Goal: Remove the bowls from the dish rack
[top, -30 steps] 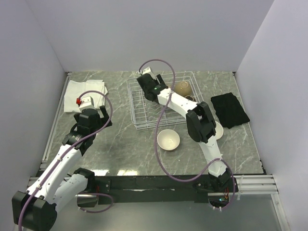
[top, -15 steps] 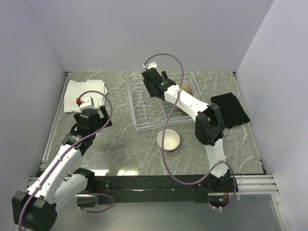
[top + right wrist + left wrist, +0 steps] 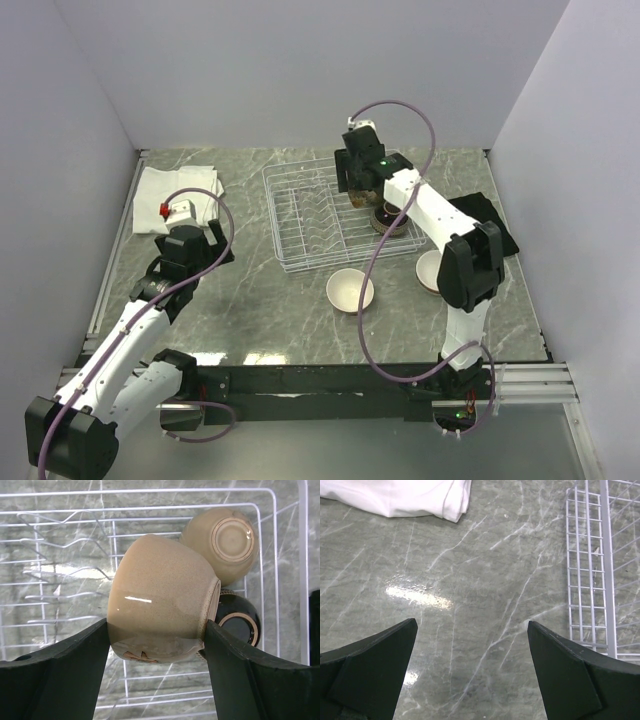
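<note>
The white wire dish rack (image 3: 300,215) stands at the middle back of the table. My right gripper (image 3: 157,625) is shut on a tan bowl (image 3: 160,605), which lies on its side with its rim to the left, over the rack's right end (image 3: 50,580). Below it in the rack sit a second tan bowl (image 3: 225,542), upside down, and a black-brown bowl (image 3: 237,622). In the top view my right gripper (image 3: 360,190) hangs over that end. A bowl with a cream inside (image 3: 350,290) stands on the table in front of the rack. My left gripper (image 3: 472,625) is open over bare table.
A folded white cloth (image 3: 175,195) lies at the back left and a black cloth (image 3: 480,228) at the right. Another bowl (image 3: 432,272) sits on the table, half hidden behind my right arm. The rack's edge (image 3: 587,570) is right of my left gripper.
My right gripper has swung from the rack's back left to its right end, and the forearm has moved right with it. The left arm has not moved.
</note>
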`<action>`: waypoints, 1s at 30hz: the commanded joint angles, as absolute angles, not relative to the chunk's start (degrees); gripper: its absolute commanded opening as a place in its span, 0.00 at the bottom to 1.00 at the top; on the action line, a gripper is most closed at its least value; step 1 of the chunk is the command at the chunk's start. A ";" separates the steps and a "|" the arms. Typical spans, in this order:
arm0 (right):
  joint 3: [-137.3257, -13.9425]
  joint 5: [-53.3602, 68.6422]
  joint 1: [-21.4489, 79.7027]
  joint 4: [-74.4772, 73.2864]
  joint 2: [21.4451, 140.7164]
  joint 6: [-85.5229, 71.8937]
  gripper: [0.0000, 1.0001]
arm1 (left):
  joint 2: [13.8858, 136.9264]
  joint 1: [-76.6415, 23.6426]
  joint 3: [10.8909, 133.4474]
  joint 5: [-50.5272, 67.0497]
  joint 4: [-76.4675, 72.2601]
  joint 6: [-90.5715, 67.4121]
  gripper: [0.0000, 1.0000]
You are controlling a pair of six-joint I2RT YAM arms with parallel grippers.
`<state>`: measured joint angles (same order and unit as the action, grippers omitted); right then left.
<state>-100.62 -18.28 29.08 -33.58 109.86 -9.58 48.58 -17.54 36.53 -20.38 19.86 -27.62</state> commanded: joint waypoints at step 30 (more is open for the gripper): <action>-82.63 13.88 26.45 -24.18 81.92 -23.81 0.00 | 75.14 -20.38 54.93 18.37 -8.86 -36.83 0.99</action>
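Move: The held tan bowl sits in the right fingers, about 37 cm to the left hand's right, some 17 cm ahead and slightly higher; the left gripper lies correspondingly from the right hand, 18 cm back, 37 cm left, 3 cm lower. Roughly 11 cm below the right hand in the rack are the other tan bowl, 4 cm ahead and 6 cm right, and the black bowl, 5 cm back and 6 cm right. The red bowl stands 22 cm back, 3 cm left, about 16 cm below. The tan bowl, still pinched by the right hand, is drawn back over the rack about 10 cm and lifted some 6 cm, while that hand rolls its left side up around 25 degrees. The empty left hand, fingers staying wide open, sweeps right towards the bowl, then also forward and up, turning clockwise and rolling its right side up as it comes. ##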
